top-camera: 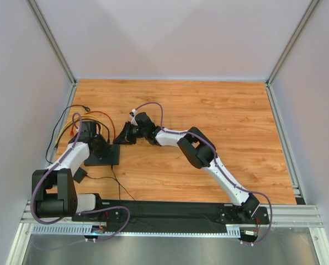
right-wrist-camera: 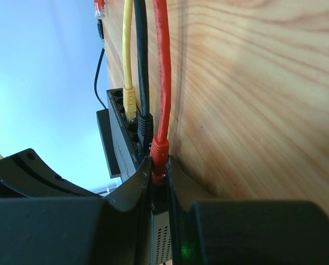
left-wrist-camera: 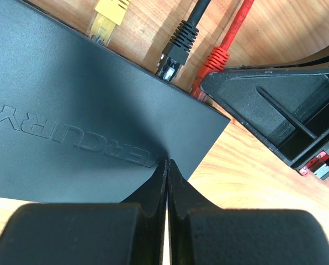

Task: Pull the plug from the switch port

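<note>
The switch (left-wrist-camera: 70, 110) is a flat black box with raised lettering on its top, lying at the left of the table (top-camera: 105, 158). Yellow (left-wrist-camera: 106, 16), black (left-wrist-camera: 178, 47) and red (left-wrist-camera: 211, 63) plugs meet its far edge side by side. My left gripper (left-wrist-camera: 168, 161) is shut, with its tips resting on the switch's top near a corner. My right gripper (right-wrist-camera: 158, 163) is shut on the red plug (right-wrist-camera: 159, 150), right at the port face; the plug's tip is hidden between the fingers. From above, the right gripper (top-camera: 123, 136) sits just right of the left gripper (top-camera: 94, 144).
Red (top-camera: 101, 114), yellow (top-camera: 70, 122) and black (top-camera: 58, 126) cables loop over the wood behind the switch at the left wall. A small black block (top-camera: 79, 175) with a thin black lead lies near the left arm's base. Grey walls enclose the table.
</note>
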`<state>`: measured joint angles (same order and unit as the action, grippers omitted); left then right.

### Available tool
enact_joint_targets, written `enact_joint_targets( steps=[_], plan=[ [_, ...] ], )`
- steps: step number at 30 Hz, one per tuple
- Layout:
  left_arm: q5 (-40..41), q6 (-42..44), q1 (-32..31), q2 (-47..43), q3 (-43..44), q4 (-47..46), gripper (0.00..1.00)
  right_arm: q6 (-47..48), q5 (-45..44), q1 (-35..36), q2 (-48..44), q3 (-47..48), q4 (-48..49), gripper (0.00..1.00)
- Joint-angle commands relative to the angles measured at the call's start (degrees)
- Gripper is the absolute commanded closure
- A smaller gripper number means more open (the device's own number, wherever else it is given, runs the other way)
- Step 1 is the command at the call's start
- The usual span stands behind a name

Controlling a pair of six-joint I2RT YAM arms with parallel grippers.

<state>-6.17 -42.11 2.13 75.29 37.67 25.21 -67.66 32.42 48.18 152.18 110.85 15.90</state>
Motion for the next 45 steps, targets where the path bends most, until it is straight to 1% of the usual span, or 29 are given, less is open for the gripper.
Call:
enact_joint_targets(
  steps=[1, 2, 3, 4, 6, 8, 10, 12, 14, 16, 19, 22, 23, 24, 25, 26, 29, 31, 35, 37, 38, 41, 44, 45],
  plan=[
    [3.89, 1.24, -0.11, 3.99, -4.45, 7.31, 1.00, 2.88, -5.18, 0.07, -0.83, 4.10, 1.16, 1.00],
    [3.89, 1.24, -0.11, 3.90, -4.45, 7.22, 1.00, 4.45, -7.35, 0.16, -0.92, 6.38, -1.03, 1.00],
    [3.98, 1.24, -0.11, 3.73, -4.53, 7.22, 1.00, 6.99, -8.77, 0.33, -1.35, 7.27, -5.31, 1.00],
    [3.98, 1.24, -0.20, 3.64, -4.71, 7.05, 1.00, 9.10, -9.65, 0.42, -1.18, 8.23, -6.22, 1.00],
    [4.07, 1.24, -0.20, 3.55, -4.80, 7.13, 1.00, 7.99, -8.26, 0.07, 0.13, 10.34, -6.58, 1.00],
    [4.24, 1.15, -0.11, 3.46, -4.80, 7.13, 1.00, 8.59, -9.30, 0.33, -0.48, 10.00, -7.02, 1.00],
    [4.24, 1.15, -0.11, 3.38, -4.97, 6.96, 1.00, 8.95, -9.14, 0.33, 0.22, 11.66, -7.29, 1.00],
    [4.24, 1.24, -0.20, 3.29, -4.98, 6.78, 1.00, 9.21, -8.26, 0.16, 2.84, 16.65, -10.44, 1.00],
    [3.63, 1.33, -0.20, 3.29, -4.98, 6.34, 1.00, 9.65, -8.43, -0.19, 3.12, 16.95, -11.68, 1.00],
    [2.32, 2.20, -0.11, 2.94, -4.98, 5.90, 1.00, 10.70, -8.78, -0.89, 1.20, 14.76, -10.98, 1.00],
    [2.39, 3.34, -0.20, -0.65, -4.63, 5.55, 1.00, 14.39, -8.35, -1.86, -2.58, 12.56, -11.60, 1.00],
    [2.31, 5.10, -0.20, -7.85, -4.27, 5.81, 0.99, 14.84, -4.23, -3.26, -6.45, 10.18, -8.62, 1.00],
    [2.48, 5.28, -0.20, -12.31, -4.19, 5.90, 0.96, 15.01, -1.17, -3.53, -7.24, 10.00, -8.00, 1.00],
    [2.57, 5.46, -0.20, -14.71, -4.18, 6.08, 0.88, 15.71, 0.26, -3.71, -8.64, 10.09, -7.82, 1.00],
    [2.48, 5.98, -0.11, -17.08, -4.18, 6.51, 0.84, 15.98, 1.75, -3.88, -9.35, 10.18, -7.47, 1.00],
    [2.66, 6.07, -0.11, -21.37, -4.10, 6.78, 0.77, 15.80, 4.03, -4.06, -11.18, 9.48, -6.16, 1.00],
    [1.79, 6.51, -0.20, -27.71, -3.75, 8.09, 0.70, 15.54, 5.80, -4.15, -15.49, 5.28, -0.98, 1.00],
    [-0.06, 6.77, -0.11, -29.57, -2.87, 9.58, 0.66, 15.10, 5.37, -4.59, -17.69, 3.51, 0.18, 1.00],
    [-2.26, 6.60, -0.20, -33.09, -1.99, 11.96, 0.62, 13.78, 3.01, -6.52, -23.14, -3.17, 4.48, 1.00],
    [-2.44, 4.94, -0.11, -34.24, -2.16, 12.49, 0.61, 14.04, 1.86, -7.83, -27.01, -7.28, 5.71, 1.00],
    [-2.26, 4.41, -0.20, -34.76, -1.99, 12.75, 0.60, 15.35, 0.37, -8.28, -29.55, -8.36, 5.81, 1.00],
    [-2.00, 2.56, -0.20, -33.90, -1.20, 13.55, 0.60, 19.12, -3.32, -9.33, -33.08, -12.84, 5.29, 1.00],
    [-2.79, 2.03, -0.11, -31.70, -0.84, 13.37, 0.60, 21.51, -5.09, -10.04, -36.16, -14.34, 3.62, 1.00],
    [-3.05, 2.03, -0.20, -31.17, -0.93, 13.20, 0.60, 23.69, -5.35, -10.47, -37.12, -14.34, 3.09, 1.00]
  ],
)
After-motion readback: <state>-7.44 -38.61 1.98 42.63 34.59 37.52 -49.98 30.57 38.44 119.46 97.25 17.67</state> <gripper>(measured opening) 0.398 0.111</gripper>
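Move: The right fingers already hold the red plug at the switch port, its middle practically at the hand point. From that hand the black plug is level ahead and about 2 cm left, the yellow plug level ahead and 5 cm left, and the switch's middle some 6 cm back and 7 cm left. From the left hand, whose shut tips are on the switch top, the red plug lies about 6 cm ahead, 2 cm right and 2 cm lower. Still pinching the red plug, the right hand draws it forward out of the port, about 5 cm and slightly up, while the left's shut tips keep bearing on the switch top. The right then climbs away to some 24 cm above its start, drifting right and rolling about 30 degrees; meanwhile the left comes off the switch, up and a little back, fingers opening. ##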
